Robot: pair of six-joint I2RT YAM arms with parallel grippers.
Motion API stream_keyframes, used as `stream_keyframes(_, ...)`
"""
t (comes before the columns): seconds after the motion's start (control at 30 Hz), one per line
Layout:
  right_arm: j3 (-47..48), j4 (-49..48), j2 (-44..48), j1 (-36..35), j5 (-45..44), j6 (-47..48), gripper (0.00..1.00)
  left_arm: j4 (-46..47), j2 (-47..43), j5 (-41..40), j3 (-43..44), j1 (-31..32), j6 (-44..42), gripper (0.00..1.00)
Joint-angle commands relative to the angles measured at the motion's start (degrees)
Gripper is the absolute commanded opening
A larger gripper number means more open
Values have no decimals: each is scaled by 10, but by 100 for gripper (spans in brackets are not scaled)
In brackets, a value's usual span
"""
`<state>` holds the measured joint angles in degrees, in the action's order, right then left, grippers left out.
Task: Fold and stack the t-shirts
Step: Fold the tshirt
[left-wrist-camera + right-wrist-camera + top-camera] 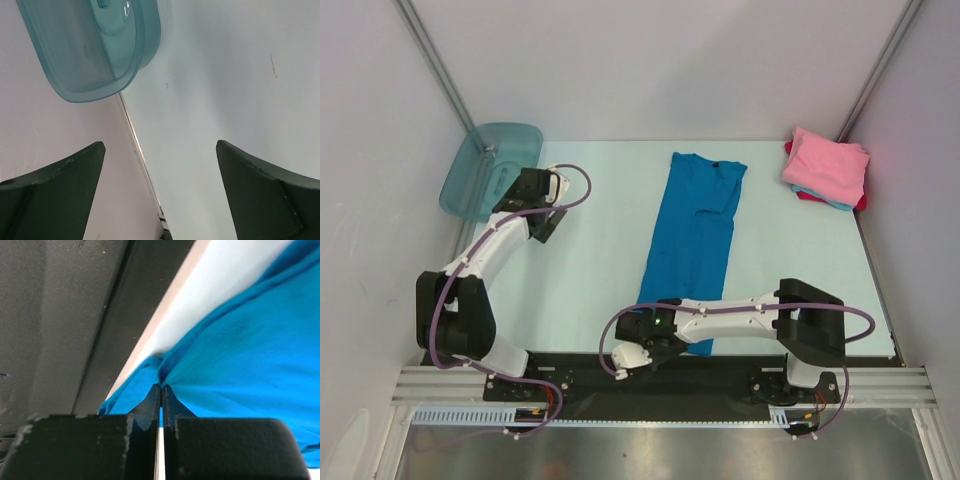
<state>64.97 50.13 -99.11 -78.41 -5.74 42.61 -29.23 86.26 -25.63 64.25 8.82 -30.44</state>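
Observation:
A bright blue t-shirt (695, 225), folded into a long narrow strip, lies down the middle of the table with its collar at the far end. My right gripper (655, 342) is at the table's near edge, shut on the hem of this blue t-shirt (250, 355). In the right wrist view the cloth bunches up where the gripper (161, 388) pinches it. A stack of folded t-shirts (825, 165), pink on top with light blue and red edges below, sits at the back right corner. My left gripper (525, 190) hangs open and empty at the back left, its fingers (60, 180) spread wide over bare table.
A translucent teal plastic tub (490, 170) leans at the back left corner against the side wall, just ahead of the left gripper; the left wrist view shows this tub (90, 50) too. White walls close in both sides. A black strip and metal rail (660, 385) run along the near edge.

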Motion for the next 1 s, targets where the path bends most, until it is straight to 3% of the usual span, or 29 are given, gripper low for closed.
stream_keyframes(0.0,-8,-12,-9,-6,25,-8,0,4,-4,-10,22,-2,7,100)
stream_keyframes(0.07,-12,-18,-13,-5,25,-9,16,4,-5,-10,21,-2,8,100)
stream_keyframes(0.1,-14,-21,-14,-6,22,-11,31,4,-6,-10,22,-2,7,100)
stream_keyframes(0.2,-19,-35,-11,-3,9,-20,41,5,-8,-10,20,-2,7,100)
stream_keyframes(0.37,-31,-97,32,-4,-26,-60,43,4,-10,-10,18,-2,4,100)
stream_keyframes(0.63,-135,-282,110,-15,-74,-118,46,6,-7,-10,18,-2,3,100)
stream_keyframes(0.73,-149,-304,121,-15,-69,-123,53,5,-6,-14,18,-2,3,100)
stream_keyframes(0.97,-144,-311,96,-34,-67,-140,55,5,-12,-20,17,-2,-2,100)
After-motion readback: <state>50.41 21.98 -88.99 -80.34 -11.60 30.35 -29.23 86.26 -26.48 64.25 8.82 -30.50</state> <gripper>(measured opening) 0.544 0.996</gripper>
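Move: The t-shirt's near hem is pinched in the right fingertips, some 2 cm above the table by its near edge. The folded shirt runs outward from there: its middle is about 22 cm ahead of this hand and 4 cm to its right. The pink shirt pile stands roughly 42 cm ahead and 40 cm right. From the left hand the pinched hem is some 28 cm back, 38 cm right and 12 cm below. The t-shirt's near hem is set down and freed: the right hand sinks another 1.5 cm while its fingers part to about half open, letting go of the cloth. Then it lifts about 2 cm and shifts left over the shirt's near end, some 4 cm, the wrist rolling about 25 degrees so the fingertips swing leftward, with a small clockwise turn. ##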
